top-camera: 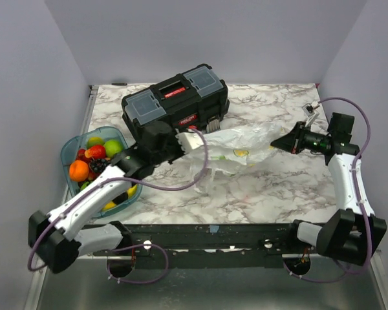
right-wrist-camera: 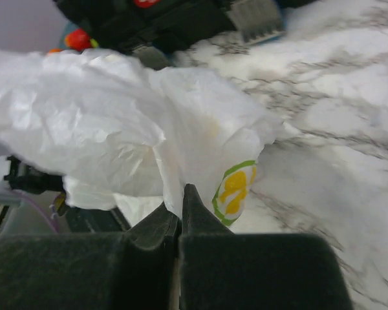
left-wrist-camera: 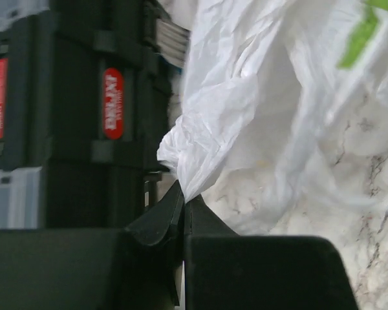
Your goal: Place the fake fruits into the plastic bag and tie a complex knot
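The crinkly whitish plastic bag (top-camera: 236,150) hangs stretched above the marble table between both arms. My left gripper (top-camera: 191,142) is shut on the bag's left end, in front of the toolbox; the left wrist view shows a bunched corner of the bag (left-wrist-camera: 187,158) pinched between my left gripper's (left-wrist-camera: 183,196) closed jaws. My right gripper (top-camera: 276,142) is shut on the bag's right end, with the plastic bag (right-wrist-camera: 116,129) caught at my right gripper's (right-wrist-camera: 180,197) tips beside a green-and-yellow print. The fake fruits (top-camera: 94,159) lie in the teal tray (top-camera: 68,150) at the left.
A black toolbox (top-camera: 174,106) with grey-blue lids stands at the back centre, just behind the left gripper; it fills the left of the left wrist view as the toolbox (left-wrist-camera: 71,116). The table's side walls rise close on both sides.
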`<state>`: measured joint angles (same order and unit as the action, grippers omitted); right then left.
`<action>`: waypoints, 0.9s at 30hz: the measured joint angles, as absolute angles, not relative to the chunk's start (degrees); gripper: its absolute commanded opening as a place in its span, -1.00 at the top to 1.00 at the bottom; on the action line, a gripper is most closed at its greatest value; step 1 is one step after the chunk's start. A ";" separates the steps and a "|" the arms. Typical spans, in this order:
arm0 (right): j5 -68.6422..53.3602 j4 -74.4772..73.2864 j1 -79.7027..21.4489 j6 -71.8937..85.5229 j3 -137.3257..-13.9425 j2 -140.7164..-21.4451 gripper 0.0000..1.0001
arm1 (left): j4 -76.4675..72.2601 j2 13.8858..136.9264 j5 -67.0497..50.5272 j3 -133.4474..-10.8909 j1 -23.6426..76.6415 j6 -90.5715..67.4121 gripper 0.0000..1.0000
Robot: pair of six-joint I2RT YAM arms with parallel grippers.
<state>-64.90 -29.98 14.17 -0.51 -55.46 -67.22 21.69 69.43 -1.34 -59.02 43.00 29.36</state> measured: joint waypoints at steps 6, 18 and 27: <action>-60.88 -35.07 19.40 -10.72 -57.41 -74.96 0.99 | 23.27 56.25 -14.52 -51.33 29.69 34.96 1.00; -64.95 -44.10 18.24 -25.80 -57.04 -71.83 0.99 | 32.25 60.66 -25.30 -53.84 28.10 37.19 -0.97; -64.10 -31.38 6.66 -17.80 -56.80 -58.52 0.99 | 34.63 69.08 -32.42 -88.60 40.95 24.43 -0.97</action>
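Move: Both hands already pinch the plastic bag, shut on opposite ends; its sagging middle lies roughly 17 cm to the left hand's right, level with it fore-aft and about 6 cm lower. The toolbox stands about 18 cm ahead and 3 cm left of the left hand, the fruit basket some 34 cm left and 5 cm back. From the right hand the bag's middle is about 15 cm left, 3 cm back and 8 cm lower. Both hands tug the bag apart, sinking; left opens and rises over 20 cm; right, pinching still, rises about 9. ##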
